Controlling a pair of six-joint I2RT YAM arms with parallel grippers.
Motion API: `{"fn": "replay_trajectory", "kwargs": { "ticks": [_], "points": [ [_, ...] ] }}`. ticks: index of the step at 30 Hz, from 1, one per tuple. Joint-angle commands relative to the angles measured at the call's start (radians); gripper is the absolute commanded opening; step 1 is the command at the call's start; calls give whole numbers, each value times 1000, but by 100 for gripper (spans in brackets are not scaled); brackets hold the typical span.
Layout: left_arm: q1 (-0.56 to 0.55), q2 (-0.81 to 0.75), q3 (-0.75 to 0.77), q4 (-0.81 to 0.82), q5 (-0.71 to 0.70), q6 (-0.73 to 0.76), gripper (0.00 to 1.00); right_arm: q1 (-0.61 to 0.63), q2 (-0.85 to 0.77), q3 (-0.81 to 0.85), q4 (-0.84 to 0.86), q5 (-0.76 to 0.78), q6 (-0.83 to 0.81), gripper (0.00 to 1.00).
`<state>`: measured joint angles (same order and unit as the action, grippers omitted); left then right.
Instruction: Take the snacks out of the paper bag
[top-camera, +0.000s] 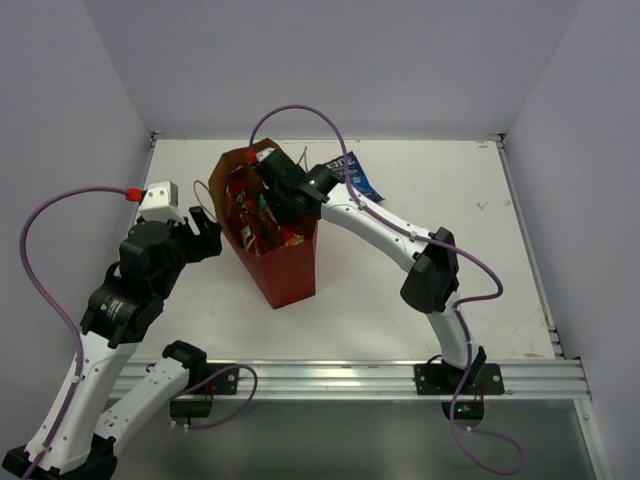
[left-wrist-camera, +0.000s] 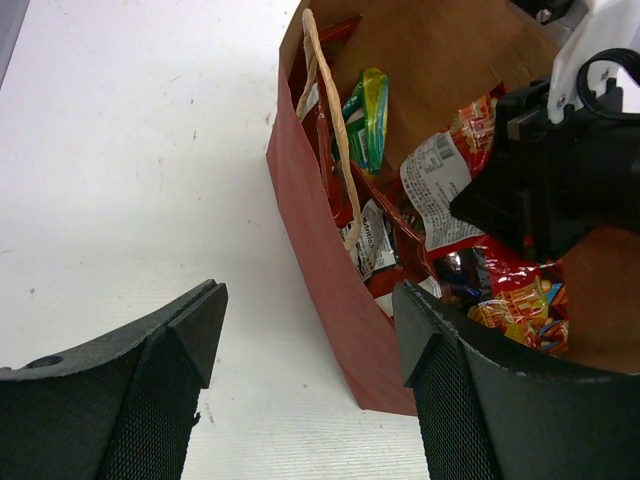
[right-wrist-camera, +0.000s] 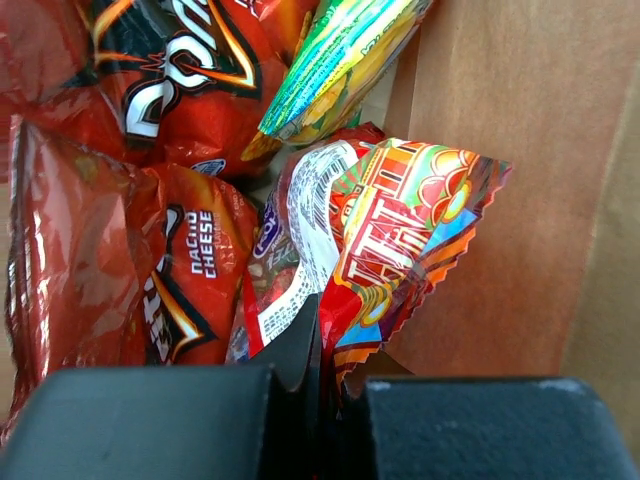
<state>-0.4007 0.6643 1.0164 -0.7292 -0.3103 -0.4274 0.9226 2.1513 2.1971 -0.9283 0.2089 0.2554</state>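
Note:
The red paper bag (top-camera: 290, 270) stands mid-table with its brown inside (right-wrist-camera: 500, 150) showing. My right gripper (right-wrist-camera: 335, 340) reaches into its mouth and is shut on the edge of the red multicolour packet (right-wrist-camera: 400, 230). Two red chip bags (right-wrist-camera: 190, 70) (right-wrist-camera: 180, 270) and a green-yellow packet (right-wrist-camera: 340, 50) lie beside it in the bag. A blue packet (top-camera: 358, 175) lies on the table behind the bag. My left gripper (top-camera: 205, 235) hangs open at the bag's left wall (left-wrist-camera: 330, 270), holding nothing.
The bag's cord handle (left-wrist-camera: 335, 120) loops over its left rim. The white table (top-camera: 480, 291) ends at walls on three sides. A metal rail (top-camera: 350, 378) runs along the near edge. The right arm (top-camera: 400, 235) arches over the table from the right.

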Motion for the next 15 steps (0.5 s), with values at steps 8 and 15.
{"fn": "replay_trajectory", "kwargs": {
  "ticks": [8, 15],
  "points": [
    [-3, 4, -9, 17, 28, -4, 74, -4, -343, 79, 152, -39, -59, 0],
    [-3, 4, -9, 22, 36, -5, 74, -2, -478, 33, 276, -141, -56, 0]
  ]
}}
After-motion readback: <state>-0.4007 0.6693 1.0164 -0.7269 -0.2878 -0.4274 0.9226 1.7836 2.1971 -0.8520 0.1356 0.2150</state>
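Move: The right hand is down inside the paper bag, already shut on a red multicoloured snack. The bag's mouth, its way out, is about 8 cm above it and some 3 cm left, with nothing to gain forward. Red snack packets lie level with the hand, roughly 8 cm left and 4 cm lower; a blue chip packet lies on the table about 18 cm ahead, 15 cm right, 18 cm down. From the left hand, the mouth is some 12 cm ahead, 14 cm right and 3 cm lower. The right hand keeps its pinch and quickly hoists the snack about 19 cm up through the bag's mouth. ##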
